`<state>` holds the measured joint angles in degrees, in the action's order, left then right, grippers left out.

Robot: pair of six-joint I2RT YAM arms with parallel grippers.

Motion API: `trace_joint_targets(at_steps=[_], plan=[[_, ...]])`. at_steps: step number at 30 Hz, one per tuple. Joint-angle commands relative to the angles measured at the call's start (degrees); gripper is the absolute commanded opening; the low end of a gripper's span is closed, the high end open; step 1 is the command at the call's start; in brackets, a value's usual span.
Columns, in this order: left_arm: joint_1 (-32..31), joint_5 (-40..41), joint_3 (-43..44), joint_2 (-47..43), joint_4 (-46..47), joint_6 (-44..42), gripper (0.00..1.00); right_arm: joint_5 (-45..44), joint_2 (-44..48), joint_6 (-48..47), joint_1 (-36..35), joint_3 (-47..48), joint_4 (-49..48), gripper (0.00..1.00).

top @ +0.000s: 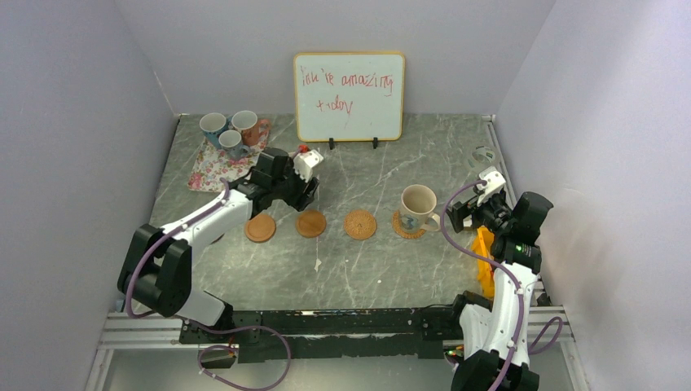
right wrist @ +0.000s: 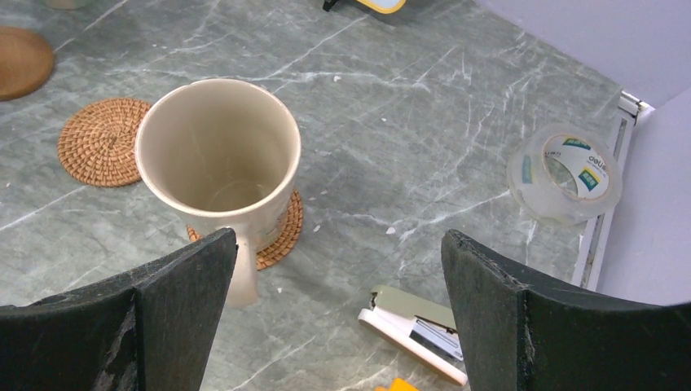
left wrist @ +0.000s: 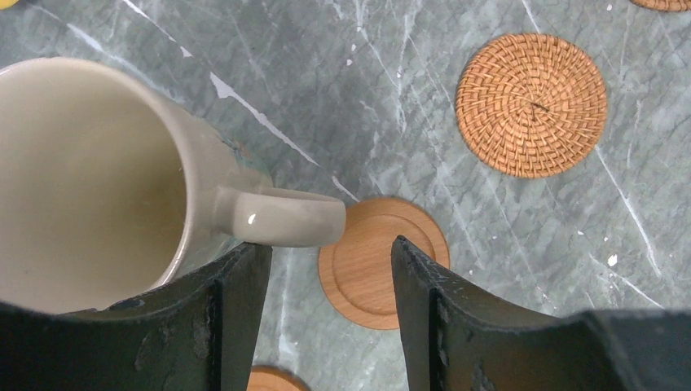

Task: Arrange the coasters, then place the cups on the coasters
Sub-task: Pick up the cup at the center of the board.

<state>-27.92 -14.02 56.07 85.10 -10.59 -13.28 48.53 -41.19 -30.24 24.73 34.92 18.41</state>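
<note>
Four coasters lie in a row: two wooden, one woven, and one under a cream cup. A second cream cup sits at my left gripper, behind the wooden coaster. Its handle crosses the left fingertip. The jaws stand apart with only table and coaster between them, and the cup is not held. My right gripper is wide open and empty, near the placed cup. Three small cups stand on the floral tray.
A whiteboard leans at the back wall. A tape roll and a stapler lie on the right side of the table, and something yellow lies beside the right arm. Grey walls close in both sides.
</note>
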Motion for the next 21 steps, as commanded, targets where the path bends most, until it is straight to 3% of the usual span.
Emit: trace_joint_targets(at_steps=[1, 11, 17, 21], plan=[[-1.4, -0.4, 2.7, 0.0, 1.7, -1.9, 0.61, 0.8, 0.5, 1.7, 0.3, -0.4, -2.5, 1.00], [-1.4, -1.9, 1.0, -15.1, 2.8, -4.5, 0.67, -1.0, -1.2, 4.1, 0.3, 0.8, -2.6, 1.00], [-1.3, 6.0, -1.0, -24.7, 2.3, -7.0, 0.98, -1.4, -1.6, 5.2, 0.3, 1.4, -2.1, 1.00], [0.9, 11.5, -3.9, -29.0, 3.3, -8.2, 0.96, -1.4, -1.2, 5.8, 0.3, 1.6, -1.9, 1.00]])
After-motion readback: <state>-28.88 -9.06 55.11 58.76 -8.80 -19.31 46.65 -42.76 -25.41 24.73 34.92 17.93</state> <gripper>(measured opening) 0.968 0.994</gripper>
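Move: The cup stands about 7 cm ahead of the left hand and some 3 cm to its left, its middle about 2 cm lower, with its handle between the part-open fingers. Roughly 4 cm back and 1 cm right lies a round wooden coaster; a woven coaster is about 16 cm right and 4 cm back, both some 7 cm below. From the right hand, the cup lies around 17 cm ahead, 42 cm left and 10 cm lower. Rising steeply off the cup's handle after a brief near-standstill, the left hand climbs about 17 cm and eases a few centimetres back towards its base, drifting left late in the climb. The wrist tips the fingers up by some 30 degrees, and on the way they spread from part-open to nearly full width, clear of the cup. ##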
